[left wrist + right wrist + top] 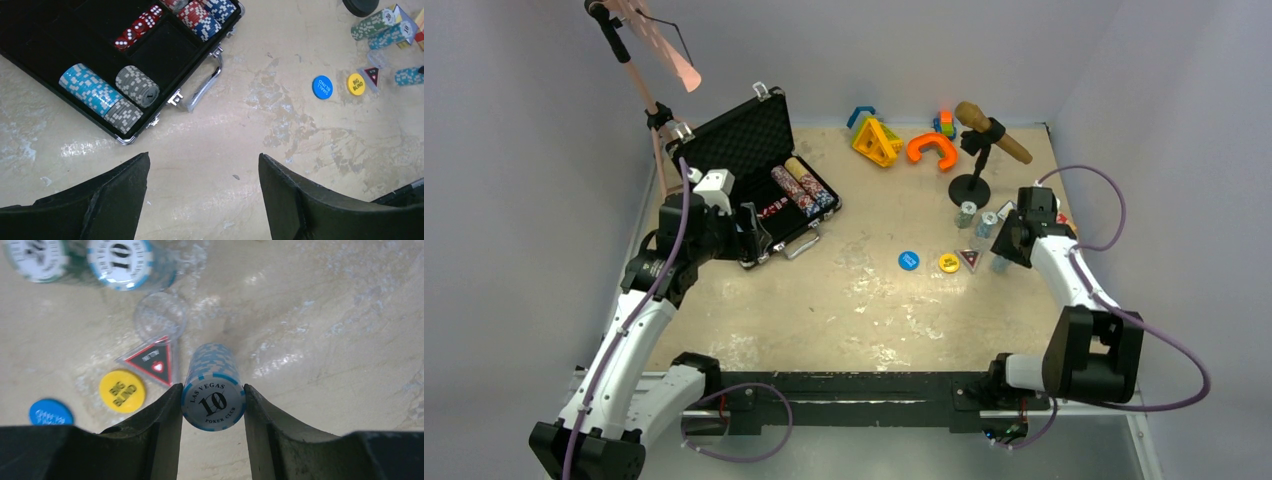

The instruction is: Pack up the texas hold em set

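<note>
The black briefcase (754,150) lies open at the left, with blue, grey and red chip stacks (95,92) and red dice in its tray (165,50). My left gripper (204,162) hangs open above bare table just in front of the case, with nothing in it. My right gripper (212,386) is shut on a light blue "10" chip stack (212,407), one finger pressed on each side. A blue disc (908,260), a yellow disc (948,262) and a triangular card (152,360) lie just left of it. Beyond stand a green stack (37,255) and a blue stack (122,262).
A brown microphone on a black stand (984,140) stands behind the right gripper. An orange arch (932,148) and yellow and blue toy shapes (876,140) lie along the back wall. A clear round cap (160,315) rests between the loose stacks and the card.
</note>
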You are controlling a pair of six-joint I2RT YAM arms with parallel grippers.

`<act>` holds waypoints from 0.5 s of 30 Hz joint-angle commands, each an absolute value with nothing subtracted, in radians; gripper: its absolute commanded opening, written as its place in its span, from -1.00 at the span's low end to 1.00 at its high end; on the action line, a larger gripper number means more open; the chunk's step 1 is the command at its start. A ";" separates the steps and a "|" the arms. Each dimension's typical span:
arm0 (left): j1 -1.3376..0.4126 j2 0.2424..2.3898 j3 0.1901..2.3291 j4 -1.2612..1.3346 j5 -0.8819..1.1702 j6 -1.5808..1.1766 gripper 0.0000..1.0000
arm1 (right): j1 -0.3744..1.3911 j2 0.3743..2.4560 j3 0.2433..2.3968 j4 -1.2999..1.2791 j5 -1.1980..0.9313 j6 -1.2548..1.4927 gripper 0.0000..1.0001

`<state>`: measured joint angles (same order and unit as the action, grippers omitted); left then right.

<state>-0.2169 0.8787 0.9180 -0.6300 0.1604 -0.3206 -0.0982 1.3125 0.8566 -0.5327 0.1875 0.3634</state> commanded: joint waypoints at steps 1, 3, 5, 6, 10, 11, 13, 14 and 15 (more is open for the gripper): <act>-0.229 0.885 0.926 -0.600 0.268 -0.279 0.63 | -0.027 1.234 0.961 -0.541 0.032 0.326 -1.00; -0.261 0.897 0.921 -0.585 0.304 -0.269 0.61 | 0.069 1.236 0.995 -0.556 0.004 0.326 -1.00; -0.303 0.911 0.911 -0.556 0.359 -0.256 0.61 | 0.140 1.255 1.029 -0.573 -0.099 0.337 -1.00; -0.328 0.920 0.907 -0.537 0.397 -0.251 0.61 | 0.167 1.265 1.047 -0.568 -0.184 0.355 -1.00; -0.410 0.960 0.901 -0.480 0.530 -0.238 0.63 | 0.354 1.322 1.127 -0.540 -0.290 0.403 -1.00; -0.430 0.966 0.895 -0.454 0.569 -0.240 0.63 | 0.399 1.346 1.156 -0.545 -0.307 0.401 -1.00; -0.460 0.984 0.882 -0.399 0.651 -0.256 0.63 | 0.467 1.403 1.191 -0.529 -0.390 0.410 -1.00; -0.474 0.994 0.877 -0.376 0.690 -0.263 0.63 | 0.496 1.425 1.197 -0.504 -0.451 0.423 -1.00; -0.489 1.004 0.876 -0.357 0.731 -0.269 0.63 | 0.520 1.448 1.199 -0.471 -0.507 0.439 -1.00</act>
<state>-0.4408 0.9787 0.8909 -0.4980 0.5140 -0.2687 0.4320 1.3937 1.1332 -0.5594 -0.2569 0.3855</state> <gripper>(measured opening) 0.813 0.459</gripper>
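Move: The open left gripper, meeting point for the light-blue chip stack already in the right fingers, is about 50 cm left and 2 ahead of the right hand and 13 higher. Table things from the right hand, 7 cm below: triangle piece 6 left, 2 back; yellow disc 11 left, 3 back; blue disc 20 left, 3 back. The held chip stack is about 50 cm right, 3 back and 15 below the left hand; from there the case is 7 ahead, 1 left, 18 below. Hands converge: the right raises its chips and sweeps some 25 cm left; the open left swings 10 right. ##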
